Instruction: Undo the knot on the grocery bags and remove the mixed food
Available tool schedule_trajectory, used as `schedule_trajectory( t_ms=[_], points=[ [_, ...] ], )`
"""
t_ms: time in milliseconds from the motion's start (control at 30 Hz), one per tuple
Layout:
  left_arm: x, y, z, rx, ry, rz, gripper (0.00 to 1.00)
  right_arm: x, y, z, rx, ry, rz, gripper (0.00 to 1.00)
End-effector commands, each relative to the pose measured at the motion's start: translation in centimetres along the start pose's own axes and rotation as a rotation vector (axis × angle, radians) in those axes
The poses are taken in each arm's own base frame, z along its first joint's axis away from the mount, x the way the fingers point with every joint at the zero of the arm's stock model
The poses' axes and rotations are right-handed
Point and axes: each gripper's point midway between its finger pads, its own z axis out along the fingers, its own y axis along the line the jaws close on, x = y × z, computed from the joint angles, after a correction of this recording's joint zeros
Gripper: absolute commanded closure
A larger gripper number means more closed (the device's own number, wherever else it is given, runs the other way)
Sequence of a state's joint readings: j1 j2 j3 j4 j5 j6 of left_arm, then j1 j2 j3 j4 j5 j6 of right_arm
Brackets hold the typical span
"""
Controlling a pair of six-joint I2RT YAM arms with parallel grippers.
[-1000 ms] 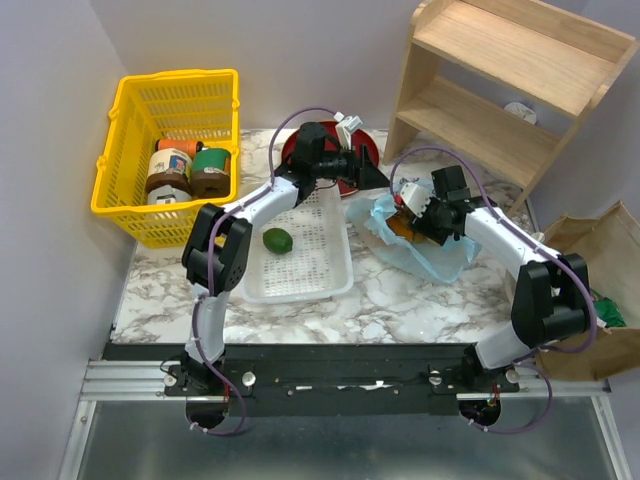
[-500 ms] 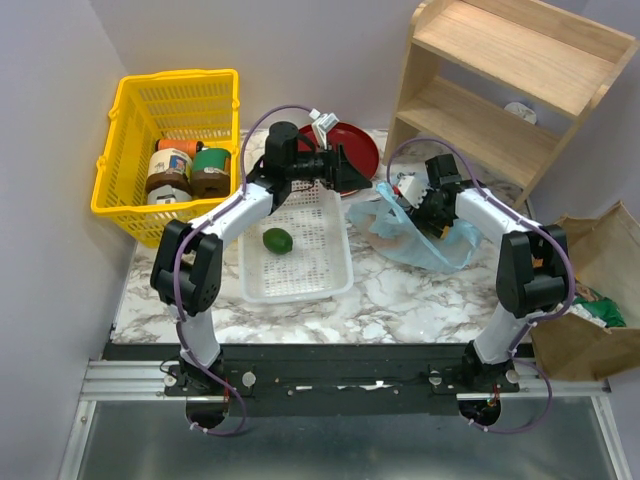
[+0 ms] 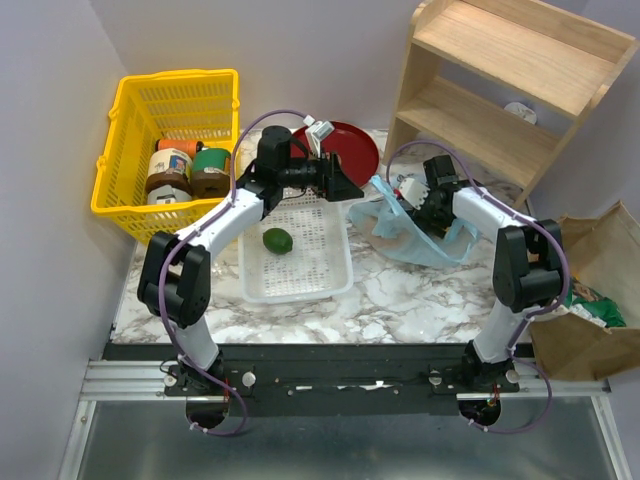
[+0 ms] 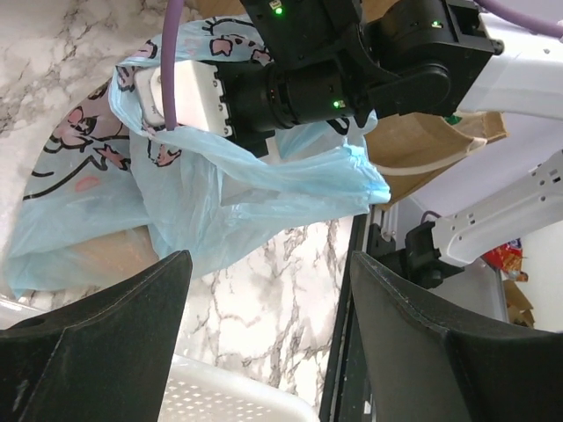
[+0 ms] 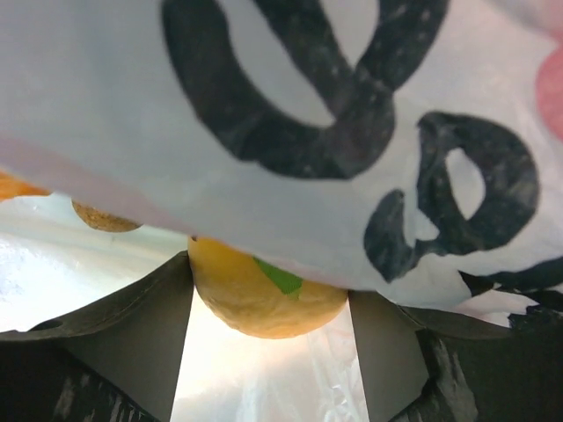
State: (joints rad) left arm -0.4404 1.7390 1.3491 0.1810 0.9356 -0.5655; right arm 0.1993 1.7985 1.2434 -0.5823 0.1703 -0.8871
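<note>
The light-blue grocery bag with dark print lies open on the marble, right of the white tray. My right gripper reaches into its mouth. In the right wrist view my right gripper is shut on an orange under the printed film, with a small brown fruit behind. My left gripper is wide open and empty at the tray's far end, just left of the bag. A green lime lies in the tray. The brown paper bag lies at the right edge.
A yellow basket with jars stands at the back left. A red plate sits behind the tray. A wooden shelf stands at the back right, close to my right arm.
My left gripper has drawn back left, away from the bag's mouth. My right gripper has moved lower inside the bag.
</note>
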Motion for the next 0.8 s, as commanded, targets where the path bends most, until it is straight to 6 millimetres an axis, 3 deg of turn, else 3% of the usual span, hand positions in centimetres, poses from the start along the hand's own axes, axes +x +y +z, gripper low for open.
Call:
schedule_trajectory(
  t_ms=[0,67,100,167,267,367,467,567,633,667,700,767],
  points=[
    [0.1,-1.0,-1.1,-0.008,0.019,0.058,0.18,2.3,3.6,-1.2,-0.156,0.056,0.016,0.74],
    [0.1,-1.0,-1.1,-0.013,0.018,0.065,0.18,0.8,2.5,-4.5,-0.145,-0.03,0.051,0.79],
    [0.1,-1.0,-1.1,-0.014,0.018,0.065,0.18,1.0,3.4,-6.0,-0.19,-0.031,0.074,0.8],
    [0.0,-0.8,-1.0,-0.018,0.016,0.068,0.18,-0.7,3.3,-9.8,-0.203,-0.154,0.095,0.81],
    [-0.4,-0.8,-0.9,-0.019,0.01,0.079,0.18,-1.3,4.5,-14.6,-0.235,-0.274,0.106,0.82],
    [-1.0,-0.9,-0.9,-0.024,0.003,0.102,0.18,-1.5,6.3,-18.0,-0.269,-0.382,0.088,0.82],
    [-1.5,-1.1,-1.2,-0.042,0.009,0.158,0.18,-1.7,7.7,-19.6,-0.29,-0.457,0.087,0.81],
    [-2.3,-2.0,-2.1,-0.078,0.018,0.226,0.18,-2.6,8.9,-22.6,-0.331,-0.575,0.073,0.81],
    [-3.0,-2.9,-3.1,-0.112,0.03,0.325,0.18,-3.7,9.5,-26.0,-0.371,-0.681,0.053,0.8],
    [-3.1,-3.3,-3.4,-0.123,0.038,0.358,0.18,-3.9,9.7,-27.0,-0.388,-0.698,0.048,0.78],
    [-3.0,-3.3,-4.0,-0.152,0.073,0.434,0.17,-3.1,11.2,-27.7,-0.459,-0.655,0.054,0.77],
    [-3.2,-4.1,-4.8,-0.178,0.098,0.516,0.17,-2.5,11.8,-27.5,-0.537,-0.567,0.046,0.8]
  ],
)
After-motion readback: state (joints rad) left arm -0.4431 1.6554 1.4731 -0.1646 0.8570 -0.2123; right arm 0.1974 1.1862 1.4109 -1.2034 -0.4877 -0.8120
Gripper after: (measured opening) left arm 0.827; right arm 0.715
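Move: The orange is already pinched between the right fingers, deep in the blue bag, whose middle lies about 5 cm to their left at much the same level. The white basket it is bound for is centred some 38 cm left and 3 cm back of the right hand. In it lies the avocado, about 44 cm left and 2 cm back; the red plate is roughly 31 cm left and 23 cm farther out. From the empty left hand, the orange is some 24 cm right, 5 cm ahead and 20 cm below. Up and back, with a smaller drift left, the right hand draws the held orange out of the bag, rising about 19 cm and coming back some 16. Its fingers keep their grip while the wrist tilts roughly 35 degrees, swinging the fingertips from pointing down towards the left. The open left hand waits nearly still, then lifts a couple of centimetres and rolls slightly. ##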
